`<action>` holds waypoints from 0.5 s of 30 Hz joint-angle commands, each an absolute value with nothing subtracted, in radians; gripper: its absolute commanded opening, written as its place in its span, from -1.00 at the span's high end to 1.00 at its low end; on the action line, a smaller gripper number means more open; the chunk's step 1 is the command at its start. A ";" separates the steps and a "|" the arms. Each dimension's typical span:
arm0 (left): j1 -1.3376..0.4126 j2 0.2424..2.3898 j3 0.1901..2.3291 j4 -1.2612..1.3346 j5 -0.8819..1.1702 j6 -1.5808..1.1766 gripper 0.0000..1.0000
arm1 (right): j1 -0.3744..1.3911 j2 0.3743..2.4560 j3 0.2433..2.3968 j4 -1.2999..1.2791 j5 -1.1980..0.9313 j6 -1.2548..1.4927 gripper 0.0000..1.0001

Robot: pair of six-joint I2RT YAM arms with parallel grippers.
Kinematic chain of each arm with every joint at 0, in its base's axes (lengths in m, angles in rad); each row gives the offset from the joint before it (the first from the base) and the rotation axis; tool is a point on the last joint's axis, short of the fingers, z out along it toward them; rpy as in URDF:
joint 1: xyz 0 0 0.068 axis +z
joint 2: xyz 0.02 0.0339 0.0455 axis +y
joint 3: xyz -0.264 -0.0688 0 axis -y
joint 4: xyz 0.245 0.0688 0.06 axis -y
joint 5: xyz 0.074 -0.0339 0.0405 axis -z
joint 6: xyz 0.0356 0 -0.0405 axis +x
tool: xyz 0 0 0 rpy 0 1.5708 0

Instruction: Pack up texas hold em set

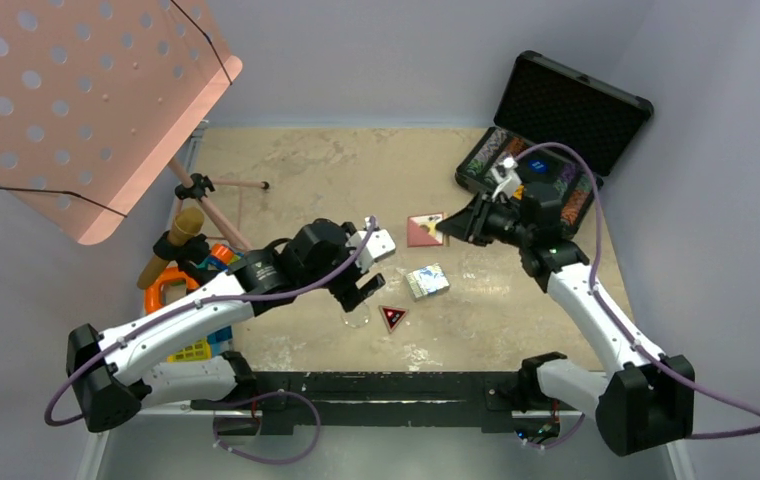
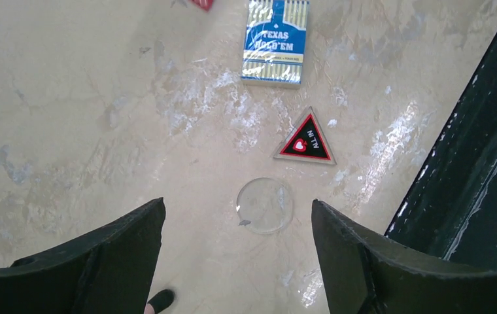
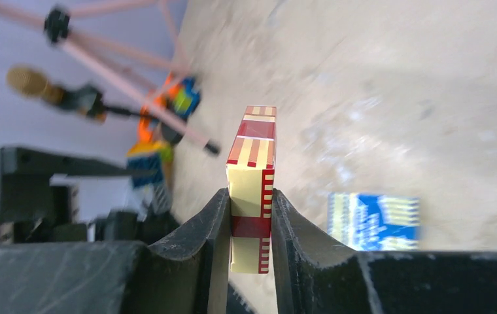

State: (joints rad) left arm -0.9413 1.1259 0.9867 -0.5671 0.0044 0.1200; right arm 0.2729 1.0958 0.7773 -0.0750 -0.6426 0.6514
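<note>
The black briefcase (image 1: 568,108) stands open at the back right, with rows of coloured chips (image 1: 489,153) in its foam. My right gripper (image 1: 448,228) is shut on the red card deck (image 3: 252,163) and holds it edge-up above the table in front of the case. The blue deck (image 1: 426,281) lies flat mid-table and also shows in the left wrist view (image 2: 275,40). My left gripper (image 2: 238,216) is open and empty above the clear round button (image 2: 265,205). The dark triangular marker (image 2: 306,139) lies just beyond the button, and also shows in the top view (image 1: 392,318).
The pink perforated music stand (image 1: 86,100) overhangs the back left, with its tripod legs (image 1: 218,205) on the table. A microphone (image 1: 171,245), an orange item (image 1: 164,290) and a yellow and blue crate (image 1: 204,345) sit at the left edge. A black rail (image 1: 376,385) runs along the near edge.
</note>
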 commanded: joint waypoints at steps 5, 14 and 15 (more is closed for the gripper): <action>-0.796 1.036 1.062 -0.529 0.077 -0.035 -0.73 | 0.013 1.082 0.862 -0.037 -0.394 0.520 1.00; -0.683 1.073 1.105 -0.567 0.033 -0.162 -0.75 | -0.248 1.263 1.004 0.147 -0.225 0.532 1.00; -0.684 1.072 1.103 -0.569 0.023 -0.165 -0.75 | -0.268 1.322 1.030 0.166 -0.242 0.543 1.00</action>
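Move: The right hand already holds the red card deck, and the open case's middle compartments lie about 21 cm ahead of it, 23 cm to its right and some 17 cm below. The orange disc in the near compartment is roughly 18 cm ahead and 21 cm right, the blue disc in the far one 24 cm ahead and 25 cm right. The blue-and-white deck lies almost under this hand, 3 cm left. From the empty left hand, the compartments are about 30 cm ahead and 40 cm right. Keeping its pinch on the red deck, the right hand sweeps quickly rightward and forward over the table towards the open case, about 25 cm in all and nearly level until a slight rise at the end, while it swings some 45 degrees clockwise so the fingers come round to point mostly forward. The left hand, open and empty, draws off forward, up and to the left, away from the triangular All In piece and the blue-and-white deck, turning counter-clockwise. ##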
